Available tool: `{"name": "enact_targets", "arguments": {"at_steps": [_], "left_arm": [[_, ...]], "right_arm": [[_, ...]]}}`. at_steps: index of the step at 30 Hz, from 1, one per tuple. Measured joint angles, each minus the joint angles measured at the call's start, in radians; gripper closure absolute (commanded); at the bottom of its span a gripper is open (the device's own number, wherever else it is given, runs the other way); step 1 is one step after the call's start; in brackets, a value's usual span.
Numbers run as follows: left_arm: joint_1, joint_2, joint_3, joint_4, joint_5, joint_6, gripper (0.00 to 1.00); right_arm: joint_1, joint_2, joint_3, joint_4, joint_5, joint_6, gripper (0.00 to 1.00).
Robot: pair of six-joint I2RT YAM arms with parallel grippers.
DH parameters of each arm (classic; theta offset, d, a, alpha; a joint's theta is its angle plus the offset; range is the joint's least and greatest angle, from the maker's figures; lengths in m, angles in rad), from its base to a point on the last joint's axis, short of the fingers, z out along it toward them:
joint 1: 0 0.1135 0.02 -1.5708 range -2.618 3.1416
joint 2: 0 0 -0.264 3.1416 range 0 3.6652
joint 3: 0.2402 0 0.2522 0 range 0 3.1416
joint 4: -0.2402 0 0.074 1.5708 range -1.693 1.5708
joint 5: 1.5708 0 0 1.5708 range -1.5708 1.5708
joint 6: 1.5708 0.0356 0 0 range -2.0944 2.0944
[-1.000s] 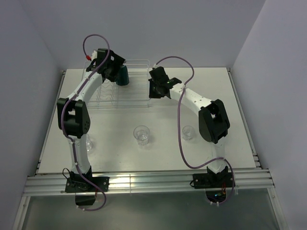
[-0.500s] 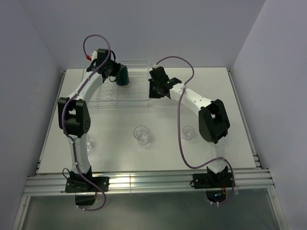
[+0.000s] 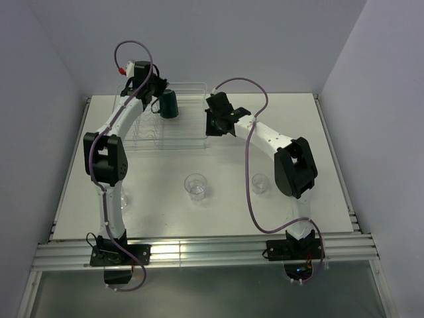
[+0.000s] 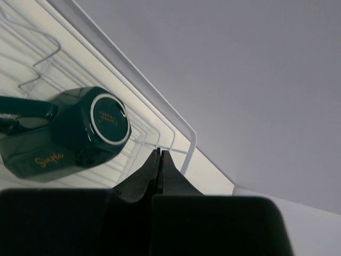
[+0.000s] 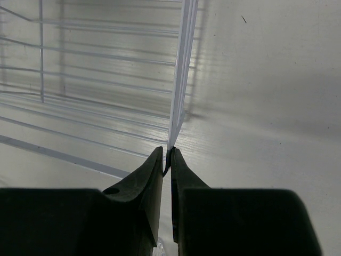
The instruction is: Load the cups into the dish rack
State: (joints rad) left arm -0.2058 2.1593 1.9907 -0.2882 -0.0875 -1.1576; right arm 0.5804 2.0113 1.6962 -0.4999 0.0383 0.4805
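Note:
The dark green mug (image 3: 169, 104) lies tilted in the back of the clear wire dish rack (image 3: 179, 136); the left wrist view shows its base and handle (image 4: 64, 133). My left gripper (image 3: 154, 95) is shut and empty, just left of the mug (image 4: 160, 153). My right gripper (image 3: 213, 124) is shut on the rack's right end wire (image 5: 169, 154). Two clear glass tumblers (image 3: 195, 186) (image 3: 260, 183) stand on the table in front of the rack. A third (image 3: 123, 197) is partly hidden behind the left arm. The mint-green cup is out of view.
The rack's white rim (image 4: 187, 140) runs close to the back wall. The rack's thin wires (image 5: 106, 90) fill the left of the right wrist view. The table's raised edges (image 3: 334, 165) bound the white surface.
My left gripper has pulled back up and to the left, off the mug. The mug stays in the rack. The right arm has not moved.

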Motion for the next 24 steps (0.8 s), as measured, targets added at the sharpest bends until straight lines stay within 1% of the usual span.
{"name": "enact_targets", "arguments": {"at_steps": [3,8,16,24], "left_arm": [[0.004,0.031,0.011,0.025,-0.008,0.011,1.00],[0.011,0.111,0.083,0.037,-0.015,0.018,1.00],[0.017,0.129,0.072,0.038,-0.015,0.018,1.00],[0.018,0.129,0.008,0.076,-0.014,0.013,1.00]], "right_arm": [[0.000,0.000,0.001,0.000,0.000,-0.001,0.88],[0.002,0.000,0.002,-0.001,0.003,-0.004,0.88],[0.003,0.000,0.003,-0.002,0.004,-0.007,0.88],[0.005,0.000,0.003,-0.002,0.005,-0.007,0.88]]}}
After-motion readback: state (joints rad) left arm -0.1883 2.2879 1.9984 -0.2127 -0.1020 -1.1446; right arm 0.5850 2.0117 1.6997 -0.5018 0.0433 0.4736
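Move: The upturned green mug in the dish rack lies about 13 cm below the closed left fingers, some 2 cm back and about level sideways. The rack's far rail is roughly 6 cm ahead and 10 cm down; its wavy wire dividers are some 10 cm left and 4 cm back, 12 cm down. From the right hand on the rack's side rail, the mug is about 15 cm ahead, 14 cm left and 3 cm lower. Bring the left gripper, fingers still shut, down about 6 cm to the upturned base of the green mug, easing some 3 cm forward early on and then sinking almost straight down, with a slight drift left. Keep the fingers pointing forward and down, and finish with the tips against the edge of the base. Keep the right fingers pinched on the rack's side rail, holding still. ##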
